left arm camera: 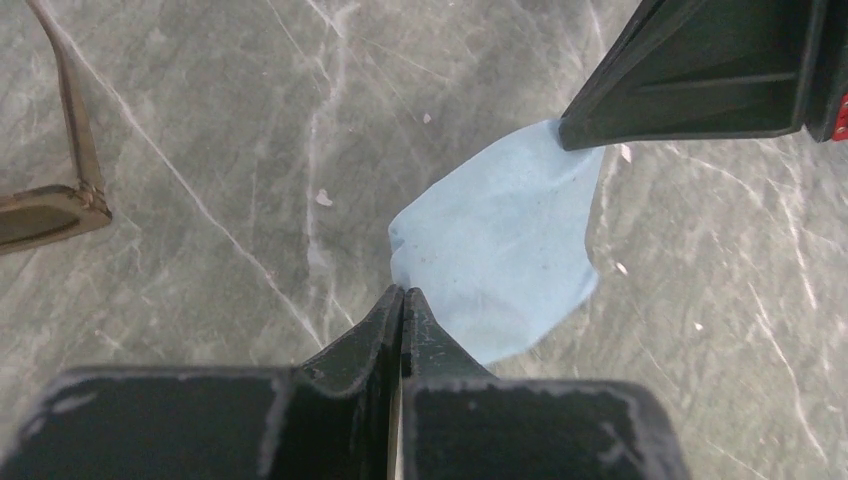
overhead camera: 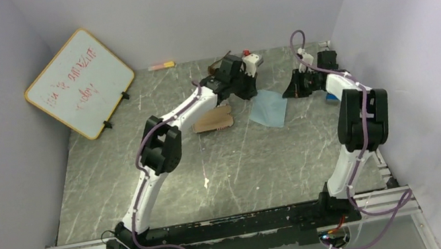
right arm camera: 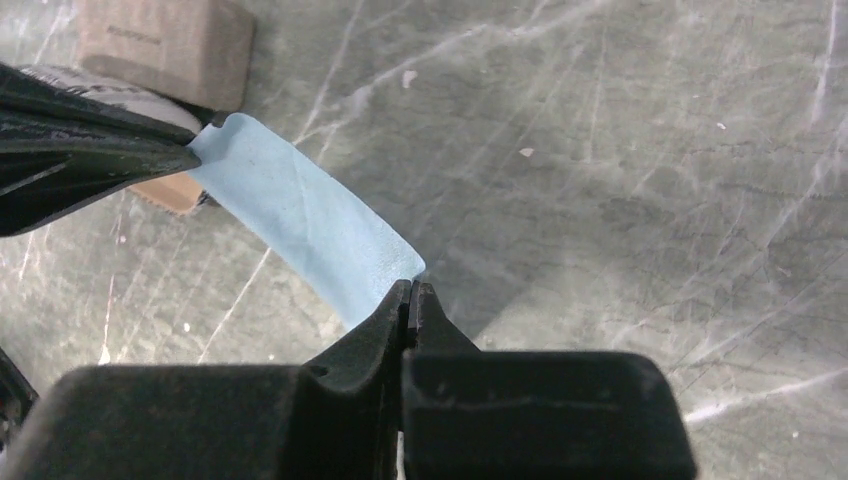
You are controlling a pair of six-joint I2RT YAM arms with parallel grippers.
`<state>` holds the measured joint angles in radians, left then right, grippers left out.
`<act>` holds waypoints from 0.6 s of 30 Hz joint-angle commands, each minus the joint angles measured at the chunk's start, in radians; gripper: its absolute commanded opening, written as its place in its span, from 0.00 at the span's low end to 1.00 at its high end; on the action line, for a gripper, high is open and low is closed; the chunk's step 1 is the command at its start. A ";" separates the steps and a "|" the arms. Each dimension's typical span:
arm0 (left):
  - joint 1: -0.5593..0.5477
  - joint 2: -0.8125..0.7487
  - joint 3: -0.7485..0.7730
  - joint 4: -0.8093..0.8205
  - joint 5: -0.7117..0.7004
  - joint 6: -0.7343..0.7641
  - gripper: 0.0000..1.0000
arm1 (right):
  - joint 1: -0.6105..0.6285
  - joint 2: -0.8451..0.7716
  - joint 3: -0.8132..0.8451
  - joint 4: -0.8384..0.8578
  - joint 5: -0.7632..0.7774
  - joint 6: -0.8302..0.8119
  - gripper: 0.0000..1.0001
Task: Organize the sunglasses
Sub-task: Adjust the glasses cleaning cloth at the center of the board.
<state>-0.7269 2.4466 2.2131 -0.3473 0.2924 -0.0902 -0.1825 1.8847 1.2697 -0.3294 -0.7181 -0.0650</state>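
Observation:
A pair of sunglasses with a brown frame lies on the table at the left edge of the left wrist view, one temple stretching away from it. A light blue cloth is stretched between both grippers near the back middle of the table. My left gripper is shut on one corner of the cloth. My right gripper is shut on the neighbouring corner of the cloth. Each wrist view shows the other gripper pinching its corner.
A brown case lies just left of the cloth, also visible as the brown case in the right wrist view. A whiteboard leans at the back left, a marker lies by the back wall, and a small blue object lies beside the right arm.

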 commanded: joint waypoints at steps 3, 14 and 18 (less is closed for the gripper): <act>-0.006 -0.167 -0.113 0.042 0.065 -0.027 0.05 | 0.000 -0.195 -0.070 -0.024 -0.075 -0.105 0.00; -0.015 -0.476 -0.501 0.166 0.134 -0.080 0.05 | 0.000 -0.534 -0.206 -0.157 -0.132 -0.237 0.00; -0.030 -0.573 -0.643 0.205 0.169 -0.093 0.05 | 0.001 -0.643 -0.257 -0.237 -0.152 -0.311 0.00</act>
<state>-0.7376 1.9827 1.6650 -0.2214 0.4004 -0.1539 -0.1822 1.3350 1.0519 -0.4702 -0.8223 -0.2684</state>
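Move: Both hands already pinch the glasses cleaning cloth's far edge, about 12 cm apart, the left roughly 10 cm and the right 7 cm above the table. The clear middle of the board, where it is going, lies some 18 cm back and 12 cm left of the left hand, and 18 cm back and 24 cm left of the right. From the left hand, the open printed case lies 3 cm back and 15 cm left, the brown case 2 cm ahead and 15 cm left, and the brown sunglasses 16 cm ahead and 7 cm left. Keeping their shut grip on the two ends of the cloth's far edge, both hands carry it back towards the bases and upwards while shifting left, towards the board's clear middle: the left goes about 9 cm back, 6 cm up and 4.5 cm left, with hardly any wrist turn. The right comes back just as far but climbs more, some 11 cm, drifting only a little left, so the held edge widens slightly between them, and its wrist tips the fingers up by about 20 degrees and turns a little counter-clockwise. ##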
